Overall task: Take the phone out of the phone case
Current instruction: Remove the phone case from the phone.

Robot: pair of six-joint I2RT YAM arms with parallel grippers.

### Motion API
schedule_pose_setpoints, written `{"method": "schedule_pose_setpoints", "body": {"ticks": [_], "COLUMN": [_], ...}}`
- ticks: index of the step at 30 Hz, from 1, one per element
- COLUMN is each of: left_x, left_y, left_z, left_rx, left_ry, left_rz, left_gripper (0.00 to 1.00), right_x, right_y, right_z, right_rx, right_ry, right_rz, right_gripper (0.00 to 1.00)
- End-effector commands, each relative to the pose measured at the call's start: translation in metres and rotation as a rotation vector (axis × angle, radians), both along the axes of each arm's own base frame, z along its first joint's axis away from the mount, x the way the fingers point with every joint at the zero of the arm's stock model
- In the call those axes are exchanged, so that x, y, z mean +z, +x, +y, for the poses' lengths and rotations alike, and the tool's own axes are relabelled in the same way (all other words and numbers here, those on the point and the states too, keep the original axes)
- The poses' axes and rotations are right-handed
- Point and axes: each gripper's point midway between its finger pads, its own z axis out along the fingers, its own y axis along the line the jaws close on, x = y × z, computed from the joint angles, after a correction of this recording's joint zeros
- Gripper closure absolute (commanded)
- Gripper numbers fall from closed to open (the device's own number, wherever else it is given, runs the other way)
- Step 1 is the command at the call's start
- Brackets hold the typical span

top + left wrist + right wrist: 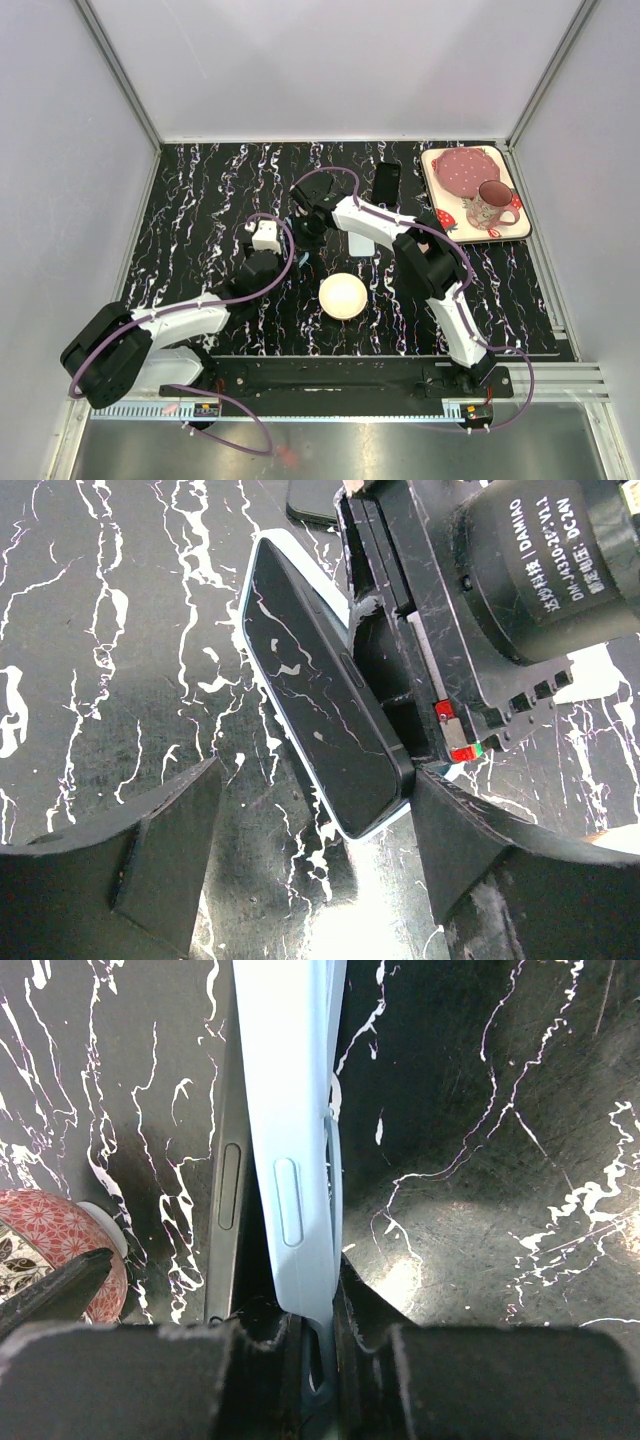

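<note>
The phone (pixel 320 690) stands tilted on its edge over the black marbled table, dark screen facing the left wrist camera. A thin rim of the pale blue phone case (pixel 258 640) shows along its side. My right gripper (pixel 312 1300) is shut on the edge of the case (pixel 290 1140). In the right wrist view the phone's dark grey side (pixel 228 1190) stands a little apart from the case. My left gripper (pixel 318 772) is open, its fingers either side of the phone's lower corner. The right fingertip (pixel 440 810) is close to that corner; I cannot tell if it touches.
A second black phone (pixel 386 180) lies flat at the back. A cream round bowl (pixel 343 296) sits in front of the arms' working spot. At the back right a strawberry-print tray (pixel 510 232) carries a pink plate (pixel 458 170) and a mug (pixel 490 205).
</note>
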Motion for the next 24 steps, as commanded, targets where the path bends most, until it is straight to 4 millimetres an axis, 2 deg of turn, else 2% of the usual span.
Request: {"method": "schedule_pose_setpoints", "body": {"ticks": [1, 5, 7, 9, 13, 14, 15, 18, 21, 22, 24], "left_x": [-0.003, -0.005, -0.009, -0.011, -0.014, -0.016, -0.016, -0.016, -0.012, -0.007, -0.002], "left_y": [0.008, 0.015, 0.016, 0.019, 0.022, 0.022, 0.021, 0.021, 0.020, 0.021, 0.020], "left_z": [0.019, 0.020, 0.030, 0.037, 0.030, 0.030, 0.030, 0.031, 0.034, 0.034, 0.036], "left_rx": [0.088, 0.126, 0.188, 0.266, 0.258, 0.263, 0.264, 0.267, 0.276, 0.277, 0.278], "left_ry": [0.065, 0.109, 0.179, 0.209, 0.193, 0.185, 0.179, 0.169, 0.180, 0.171, 0.170], "left_rz": [-0.013, 0.000, 0.018, 0.044, 0.057, 0.062, 0.063, 0.061, 0.055, 0.045, 0.039], "left_gripper": [0.22, 0.23, 0.23, 0.28, 0.35, 0.39, 0.48, 0.63, 0.75, 0.83, 0.91], "right_x": [-0.011, -0.006, -0.002, 0.000, 0.008, 0.009, 0.010, 0.013, 0.008, 0.005, 0.002], "right_y": [-0.026, -0.027, -0.026, -0.027, -0.024, -0.022, -0.022, -0.021, -0.022, -0.024, -0.024], "right_z": [-0.038, -0.037, -0.038, -0.038, -0.038, -0.040, -0.040, -0.045, -0.051, -0.054, -0.055], "right_rx": [-0.020, -0.019, -0.022, -0.022, -0.025, -0.028, -0.029, -0.033, -0.034, -0.035, -0.034], "right_ry": [-0.121, -0.112, -0.108, -0.105, -0.094, -0.091, -0.089, -0.089, -0.106, -0.114, -0.116], "right_rz": [0.131, 0.126, 0.119, 0.118, 0.105, 0.100, 0.100, 0.094, 0.096, 0.102, 0.103], "right_gripper": [1.00, 1.00, 1.00, 1.00, 1.00, 1.00, 1.00, 1.00, 1.00, 1.00, 1.00]}}
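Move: The phone, tilted and still partly in its light-blue case, has its middle about 6 cm ahead of the left gripper, 1 cm to its right and 2 cm lower; its near corner is just right of the open fingers. The bowl lies some 9 cm back and 14 cm right, the white phone about 9 cm ahead and 19 cm right, both roughly 7 cm below. From the right gripper, pinching the case, the phone's middle is about 2 cm ahead, 3 cm left and 3 cm higher. Bring the left gripper about 1 cm forward and 1.5 cm down with its fingers wide, rolling slightly left side up, then carry it some 2 cm to the right onto the phone's near corner while closing the fingers until they pinch the phone's raised edge. Keep the right gripper's pinch on the case, letting it ease forward barely 1 cm. ##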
